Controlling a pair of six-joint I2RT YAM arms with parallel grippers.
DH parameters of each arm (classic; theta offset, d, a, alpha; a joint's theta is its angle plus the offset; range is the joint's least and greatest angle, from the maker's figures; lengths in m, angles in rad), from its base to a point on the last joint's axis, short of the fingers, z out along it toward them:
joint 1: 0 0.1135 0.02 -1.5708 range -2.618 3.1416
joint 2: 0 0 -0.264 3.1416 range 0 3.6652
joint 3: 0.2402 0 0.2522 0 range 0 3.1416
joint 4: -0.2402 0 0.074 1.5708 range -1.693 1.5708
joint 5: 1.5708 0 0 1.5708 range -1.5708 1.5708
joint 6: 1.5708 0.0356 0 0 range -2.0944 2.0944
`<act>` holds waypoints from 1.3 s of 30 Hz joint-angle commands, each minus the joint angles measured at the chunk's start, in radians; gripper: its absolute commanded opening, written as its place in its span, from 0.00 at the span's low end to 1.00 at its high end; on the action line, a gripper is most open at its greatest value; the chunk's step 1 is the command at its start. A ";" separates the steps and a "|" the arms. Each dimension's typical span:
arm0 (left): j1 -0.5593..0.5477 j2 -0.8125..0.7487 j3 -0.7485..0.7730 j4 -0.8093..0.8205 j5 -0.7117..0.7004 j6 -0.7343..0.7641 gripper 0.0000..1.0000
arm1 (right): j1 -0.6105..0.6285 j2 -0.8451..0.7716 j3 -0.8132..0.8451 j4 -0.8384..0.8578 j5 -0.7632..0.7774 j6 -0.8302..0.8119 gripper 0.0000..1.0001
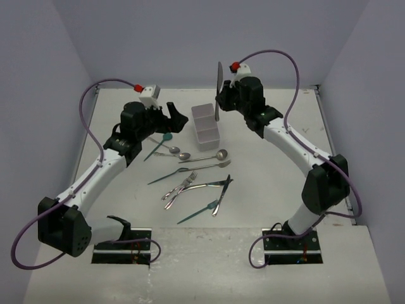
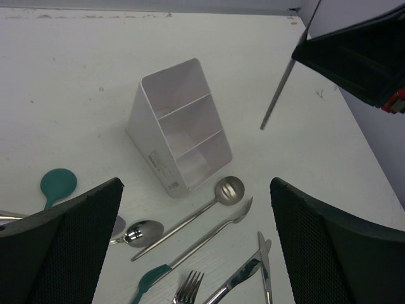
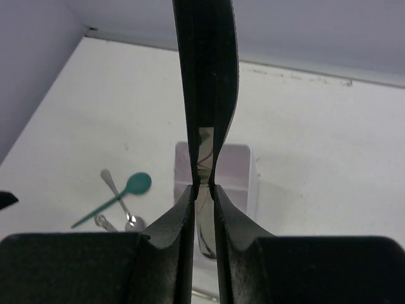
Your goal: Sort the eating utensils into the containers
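Observation:
The white three-compartment container [image 1: 204, 125] stands at the table's middle back; the left wrist view shows it [image 2: 180, 126] empty. My right gripper [image 1: 219, 100] hangs just above its right side, shut on a slim silver knife [image 1: 219, 73] held upright, its lower end over the container [image 3: 237, 166]. In the right wrist view the gripper [image 3: 204, 183] pinches the knife near its neck. My left gripper [image 1: 173, 116] is open to the left of the container, nothing between its fingers [image 2: 82, 228]. Several utensils lie in front: a teal spoon [image 1: 158, 145], silver spoons [image 1: 174, 152], forks [image 1: 182, 185], knives [image 1: 219, 189].
A long-handled round spoon [image 2: 229, 190] and a silver fork [image 2: 209, 237] lie just in front of the container. A teal utensil [image 1: 197, 212] lies nearest the arm bases. Walls close the table at the back and on both sides.

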 commanded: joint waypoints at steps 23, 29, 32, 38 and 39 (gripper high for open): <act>0.000 -0.046 0.012 -0.102 -0.254 0.059 1.00 | 0.074 0.345 0.107 0.484 0.117 0.068 0.19; 0.000 -0.046 0.004 -0.103 -0.262 0.056 1.00 | 0.086 0.289 0.094 0.442 0.149 0.045 0.39; 0.000 -0.046 -0.007 -0.095 -0.268 0.050 1.00 | 0.096 0.244 0.056 0.455 0.174 0.035 0.60; 0.000 -0.075 -0.019 -0.112 -0.271 0.045 1.00 | 0.122 0.077 -0.019 0.376 0.244 0.065 0.99; 0.000 -0.083 -0.028 -0.112 -0.271 0.042 1.00 | 0.125 0.022 -0.027 0.339 0.267 0.088 0.99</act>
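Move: The right hand holds the knife upright, handle end down; the container's far compartment lies about 7 cm ahead of it, 6 cm left and 19 cm below. The metal soup spoon lies roughly 10 cm back and 6 cm left, the green spoon some 5 cm back and 24 cm left, both about 25 cm down. From the left hand, the far compartment is about 15 cm ahead, 9 cm right and 18 cm below. Right hand carries knife forward-left, lowers it about 12 cm into the container's far compartment, opens, rises; left withdraws leftward. ##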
